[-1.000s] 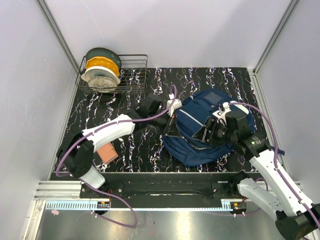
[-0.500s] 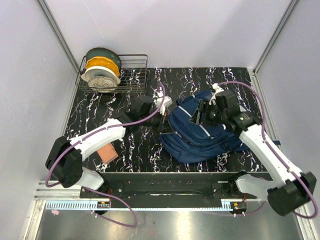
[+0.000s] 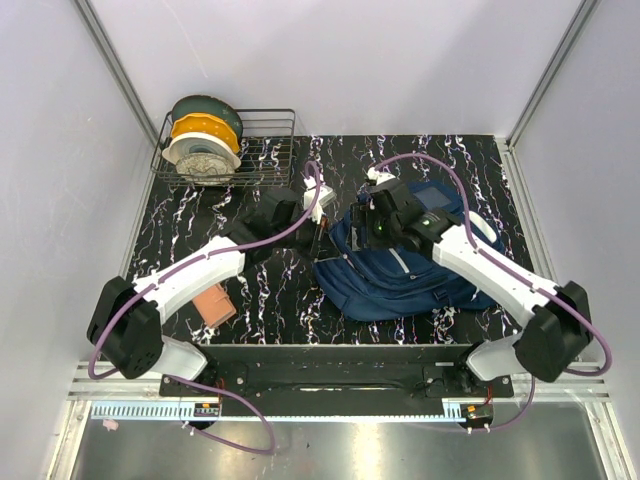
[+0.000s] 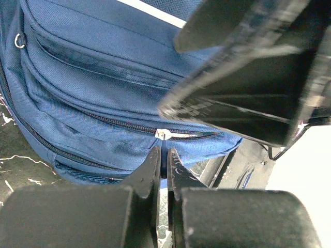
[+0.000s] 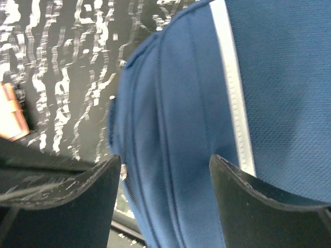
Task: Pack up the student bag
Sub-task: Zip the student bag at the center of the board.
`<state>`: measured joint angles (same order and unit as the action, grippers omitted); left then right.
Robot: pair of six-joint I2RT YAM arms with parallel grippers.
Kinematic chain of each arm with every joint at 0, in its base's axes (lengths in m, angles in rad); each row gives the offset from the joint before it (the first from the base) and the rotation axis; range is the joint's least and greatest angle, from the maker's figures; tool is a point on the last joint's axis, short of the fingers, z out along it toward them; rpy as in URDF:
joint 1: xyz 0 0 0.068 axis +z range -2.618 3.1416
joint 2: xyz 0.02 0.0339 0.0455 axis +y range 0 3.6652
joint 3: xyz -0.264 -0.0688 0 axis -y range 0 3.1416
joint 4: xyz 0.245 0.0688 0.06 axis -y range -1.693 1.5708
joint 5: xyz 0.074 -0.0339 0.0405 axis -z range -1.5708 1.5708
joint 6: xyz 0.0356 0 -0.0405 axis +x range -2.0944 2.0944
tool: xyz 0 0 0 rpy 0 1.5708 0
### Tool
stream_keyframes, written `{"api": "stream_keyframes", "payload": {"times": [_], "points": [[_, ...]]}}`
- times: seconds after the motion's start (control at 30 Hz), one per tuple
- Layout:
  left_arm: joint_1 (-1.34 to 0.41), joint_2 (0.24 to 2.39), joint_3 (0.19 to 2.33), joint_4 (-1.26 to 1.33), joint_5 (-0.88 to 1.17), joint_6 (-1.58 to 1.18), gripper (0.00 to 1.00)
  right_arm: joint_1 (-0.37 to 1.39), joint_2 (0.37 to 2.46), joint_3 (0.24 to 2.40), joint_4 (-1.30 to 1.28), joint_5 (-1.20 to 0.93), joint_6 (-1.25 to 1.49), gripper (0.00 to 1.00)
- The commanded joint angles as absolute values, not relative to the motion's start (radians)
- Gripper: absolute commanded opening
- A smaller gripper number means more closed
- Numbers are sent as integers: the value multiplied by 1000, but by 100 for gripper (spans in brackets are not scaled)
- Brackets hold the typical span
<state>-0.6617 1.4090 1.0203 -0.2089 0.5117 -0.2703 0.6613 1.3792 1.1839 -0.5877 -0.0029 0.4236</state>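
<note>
The student bag [image 3: 405, 272], a navy backpack with a white zip stripe [image 5: 230, 77], lies right of the table's middle. At the bag's left edge my left gripper [image 3: 322, 228] is shut on the dark pull tab [image 4: 164, 155] of a zipper, just below its white slider [image 4: 163, 135]. My right gripper [image 3: 368, 222] hangs over the bag's upper left part. Its jaws [image 5: 164, 165] stand wide open above the blue fabric [image 5: 176, 129] with nothing between them. In the left wrist view the right gripper's black body [image 4: 248, 93] looms close over the bag.
A wire dish rack [image 3: 262, 158] with plates and bowls [image 3: 205, 140] stands at the back left. An orange-pink block [image 3: 212, 303] lies beside the left arm near the front. The table [image 3: 250, 290] is black with white marbling; walls close it in on three sides.
The right arm has swung from the bag's right side across to its upper left, jaws opening wider. The left gripper drew left with the pull tab, and the bag shifted left and flattened.
</note>
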Motion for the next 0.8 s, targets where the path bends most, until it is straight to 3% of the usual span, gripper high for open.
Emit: {"api": "stream_keyframes", "payload": {"times": [0.0, 0.17, 0.3, 0.33, 0.4, 0.77], "points": [[-663, 1345, 1026, -137, 515, -293, 0, 673, 1450, 1233, -572, 225, 417, 73], [-664, 1327, 999, -98, 526, -316, 0, 676, 1496, 1212, -537, 270, 411, 57], [-664, 1327, 982, -71, 534, -336, 0, 680, 1505, 1203, -505, 287, 414, 25], [-664, 1330, 977, -68, 535, -339, 0, 681, 1514, 1204, -502, 285, 407, 12], [-664, 1330, 974, -61, 538, -347, 0, 681, 1534, 1212, -489, 275, 407, 0], [-751, 1368, 1006, -3, 560, -405, 0, 683, 1638, 1287, -394, 219, 491, 0]]}}
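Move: Just ahead of the open right hand runs the piped seam at the student bag's left end; the spot to pinch lies about 4 cm forward, straight ahead, and 4 cm lower. The zipper pull sits roughly 3 cm back, 3 cm left and 2 cm below the right hand, and the white stripe's middle some 3 cm back, 6 cm right and 5 cm lower. From the left hand, already shut on the pull, the spot is about 7 cm forward, 3 cm right and slightly lower. Reaching forward and down about 4 cm each way onto the bag's left end, the right hand shuts its wide-open fingers on the piped seam beside the white stripe, then keeps easing down and slightly forward and left with them shut. The left hand stays in place and keeps its pinch on the zipper pull. ##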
